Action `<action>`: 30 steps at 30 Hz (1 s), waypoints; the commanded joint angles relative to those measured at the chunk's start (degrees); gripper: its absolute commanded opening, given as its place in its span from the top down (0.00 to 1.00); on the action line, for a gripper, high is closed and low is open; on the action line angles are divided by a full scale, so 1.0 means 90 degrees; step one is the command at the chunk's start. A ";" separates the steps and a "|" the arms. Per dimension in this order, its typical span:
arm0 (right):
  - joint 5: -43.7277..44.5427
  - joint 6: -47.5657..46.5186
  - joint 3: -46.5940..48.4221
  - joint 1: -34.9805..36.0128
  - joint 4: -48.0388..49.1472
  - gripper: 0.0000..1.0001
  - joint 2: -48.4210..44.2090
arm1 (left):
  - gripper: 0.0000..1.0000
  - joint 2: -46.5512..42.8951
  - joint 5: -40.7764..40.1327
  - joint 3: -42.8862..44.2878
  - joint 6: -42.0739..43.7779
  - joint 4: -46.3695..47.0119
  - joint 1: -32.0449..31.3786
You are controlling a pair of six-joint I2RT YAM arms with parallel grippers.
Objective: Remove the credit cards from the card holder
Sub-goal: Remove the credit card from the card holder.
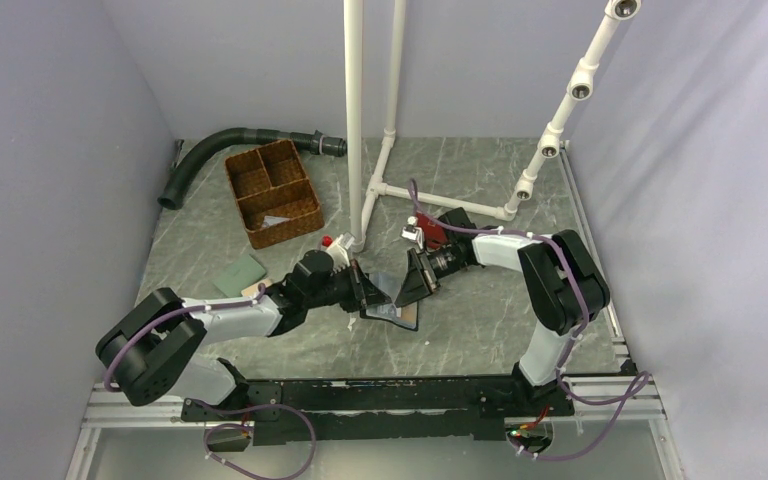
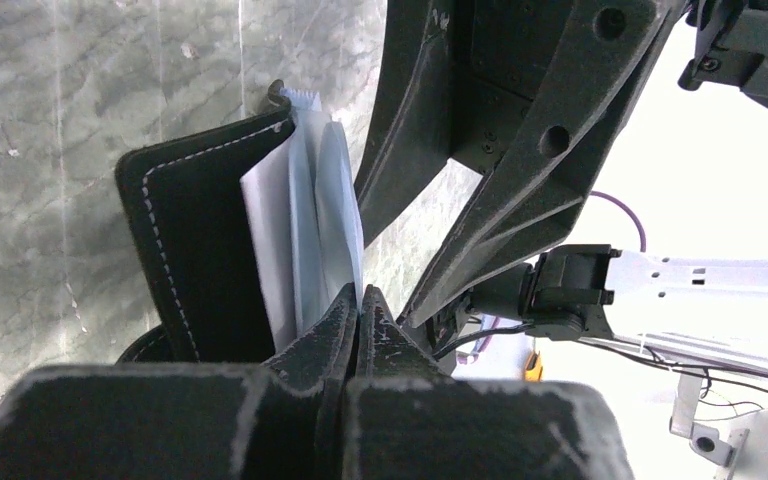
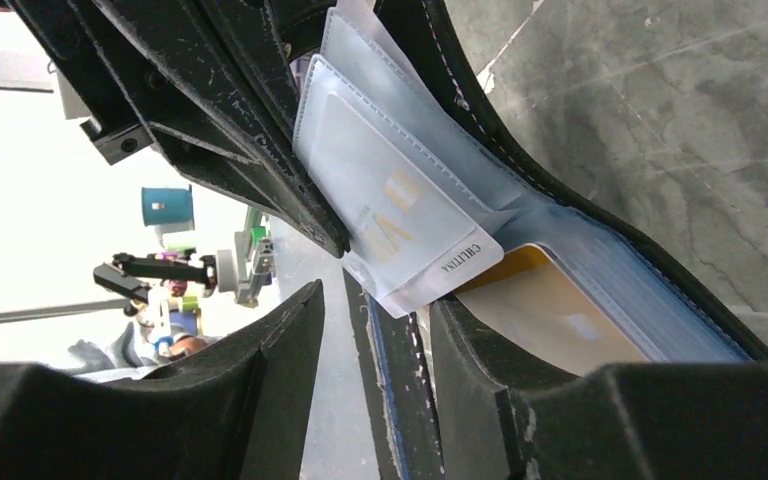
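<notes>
The card holder [image 1: 392,312] stands open on the table between both grippers, its black stitched cover [image 2: 200,250] upright. My left gripper [image 2: 358,300] is shut on the edge of its clear plastic sleeves [image 2: 315,210]. My right gripper [image 3: 378,300] is open, with a dark edge of the holder [image 3: 390,380] between its fingers, close to the right one. An orange-yellow credit card [image 3: 550,300] sits in a pocket beside that finger. A pale card with gold letters [image 3: 390,210] shows inside a clear sleeve. In the top view the left gripper [image 1: 364,292] and right gripper [image 1: 410,285] nearly meet.
A wicker basket [image 1: 272,192] with compartments stands at the back left, a black hose [image 1: 230,145] behind it. A green wallet [image 1: 239,272] lies behind my left arm. A red wallet [image 1: 430,232] lies behind the right wrist. White pipe posts [image 1: 355,120] rise at the back centre.
</notes>
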 commanded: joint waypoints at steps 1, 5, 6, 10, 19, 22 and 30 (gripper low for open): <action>-0.0647 0.0221 0.0027 -0.0036 0.0464 0.56 -0.0011 | 1.00 -0.0024 0.0186 -0.0002 -0.0131 0.1046 0.0067; -0.1140 0.0281 -0.0010 -0.0038 0.0594 0.70 0.0025 | 1.00 0.0016 0.0174 -0.0061 -0.0228 0.1173 0.0098; -0.1216 0.0275 -0.0010 -0.0036 0.0594 0.75 0.0026 | 1.00 0.0007 0.0160 -0.0092 -0.0262 0.1170 0.0102; -0.1297 0.0194 -0.0010 -0.0031 0.0570 0.99 0.0048 | 0.97 -0.0040 0.0118 -0.0204 -0.0410 0.1182 0.0165; -0.1098 -0.0457 0.0092 -0.0077 0.0085 1.00 0.0173 | 0.71 -0.0130 0.0220 -0.0454 -0.0814 0.1224 0.0389; -0.1063 -0.0702 0.0157 -0.0106 -0.0126 1.00 0.0301 | 0.70 -0.0138 0.0253 -0.0602 -0.0937 0.1394 0.0447; -0.1024 -0.1367 0.0334 -0.0155 -0.0730 1.00 0.0565 | 0.80 -0.0158 0.0304 -0.0912 -0.1109 0.1763 0.0554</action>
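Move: The sleeve with the white card, still held up by the left fingers, has its middle about 3 cm to the right hand's left and 1 cm above it, its lower corner already between the open fingers. From the left hand, that sleeve's middle is some 2 cm right and 1 cm below. The tan card lies roughly 1 cm right of the right hand and 4 cm below, level fore and aft; the red wallet is about 15 cm ahead, 7 cm right and 6 cm below. The right hand eases about 1 cm up and slightly forward while its fingers shut from half open and pinch the free corner of the raised card sleeve, then, still shut, it sinks about 1.5 cm and draws back a little. The left hand first lifts about 1 cm with the sleeve's other edge still pinched, then opens its fingers about a quarter to let go the pinch and backs off some 2 cm to the left, sinking 1.5 cm, with its tips still close beside the sleeve. ##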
